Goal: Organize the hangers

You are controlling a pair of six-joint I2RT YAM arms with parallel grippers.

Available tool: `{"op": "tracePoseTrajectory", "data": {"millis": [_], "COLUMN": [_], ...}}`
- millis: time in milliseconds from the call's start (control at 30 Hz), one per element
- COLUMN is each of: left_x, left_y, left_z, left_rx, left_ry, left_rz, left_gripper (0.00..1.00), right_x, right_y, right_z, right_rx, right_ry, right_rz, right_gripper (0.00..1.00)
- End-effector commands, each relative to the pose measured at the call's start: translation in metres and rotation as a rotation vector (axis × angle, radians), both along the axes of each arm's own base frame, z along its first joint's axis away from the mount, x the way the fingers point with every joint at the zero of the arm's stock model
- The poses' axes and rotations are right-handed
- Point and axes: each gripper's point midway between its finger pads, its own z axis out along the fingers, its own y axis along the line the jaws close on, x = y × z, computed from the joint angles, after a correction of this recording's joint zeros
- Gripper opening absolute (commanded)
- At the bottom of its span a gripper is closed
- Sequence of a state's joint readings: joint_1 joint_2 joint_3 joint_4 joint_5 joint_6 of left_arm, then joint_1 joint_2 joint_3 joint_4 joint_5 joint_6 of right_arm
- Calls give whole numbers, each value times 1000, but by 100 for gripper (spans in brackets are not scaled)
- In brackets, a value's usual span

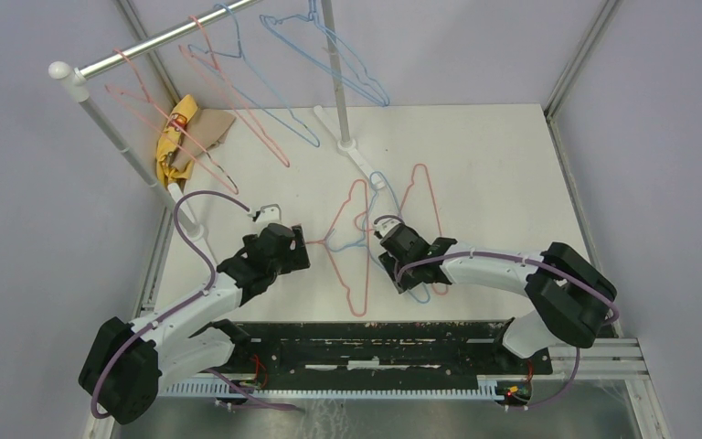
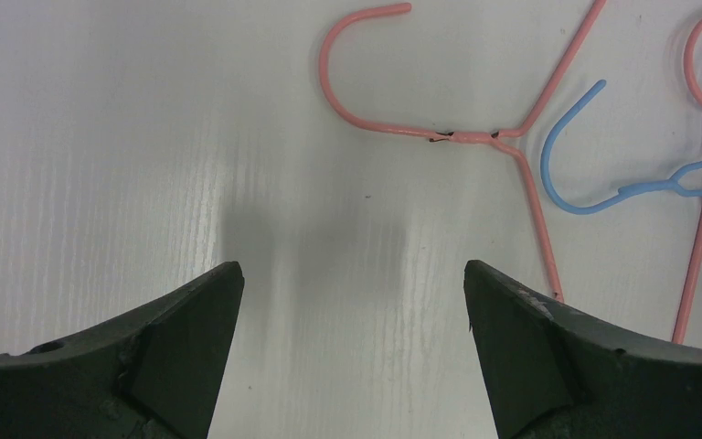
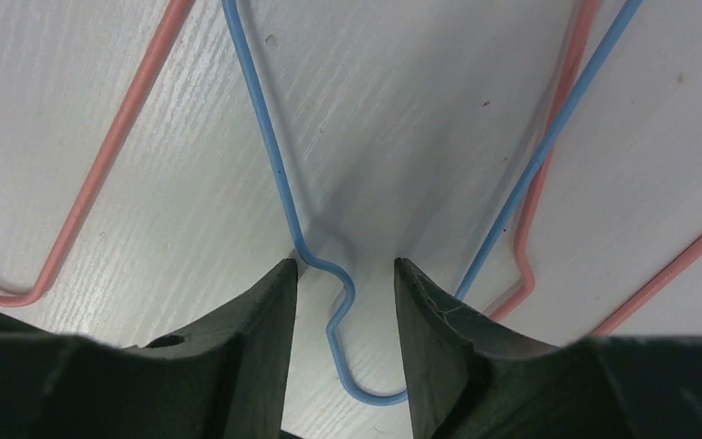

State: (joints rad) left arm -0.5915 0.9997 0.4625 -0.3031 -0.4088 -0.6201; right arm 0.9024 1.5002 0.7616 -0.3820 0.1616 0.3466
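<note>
Three hangers lie on the white table: a pink hanger (image 1: 327, 240) (image 2: 402, 131) with its hook toward my left gripper, a blue hanger (image 1: 379, 176) (image 3: 265, 128), and a second pink hanger (image 1: 419, 168) beyond it. My left gripper (image 1: 303, 246) (image 2: 352, 267) stands wide open over bare table, short of the pink hook. My right gripper (image 1: 383, 227) (image 3: 343, 263) is low on the table. Its fingers are partly apart, astride the notched shoulder of the blue hanger, and the wire lies between them ungripped. More pink and blue hangers (image 1: 238, 101) hang on the rail (image 1: 160, 43).
A crumpled yellow cloth (image 1: 178, 137) lies by the rail's left pole. The rail's right pole stands on a white foot (image 1: 347, 142) just beyond the loose hangers. Grey walls close in the table on both sides.
</note>
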Motion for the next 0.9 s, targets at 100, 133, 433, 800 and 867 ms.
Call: {"op": "tracePoseTrajectory", "data": {"millis": [100, 133, 433, 800, 867], "left_x": [8, 8, 6, 5, 4], "left_y": [-6, -6, -3, -2, -1], "left_z": [8, 8, 6, 13, 17], "left_rx": [-34, -33, -18, -27, -37], "left_ry": [-44, -43, -37, -53, -62], "left_rz": [6, 6, 7, 13, 14], "left_gripper": [97, 97, 97, 97, 97], "right_x": [2, 1, -1, 8, 12], "right_y": [-4, -4, -10, 17, 26], "right_z": [-9, -11, -32, 30, 63], "right_rx": [-12, -16, -69, 135, 237], "right_ry": [-9, -6, 27, -36, -65], "right_rz": [-29, -28, -56, -59, -61], "right_gripper": [49, 49, 22, 1, 0]}}
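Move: The right hand hovers about 1 cm above the table, almost over the bend near the blue hanger's near end, which lies roughly 1 cm ahead and 1 cm left of it. The left pink hanger's near corner is about 9 cm left and 5 cm back; the right pink hanger's near corner is some 7 cm right, level with the hand. From the left hand the blue bend is roughly 24 cm right, 5 cm back and 5 cm down. Skimming forward and left by about 2 cm at nearly constant height, the right hand brings its half-open fingers onto the blue hanger's wire and closes them on the way, pinching it just at the shoulder bend. With the wire held, it then starts upward about 1 cm, easing slightly back. ##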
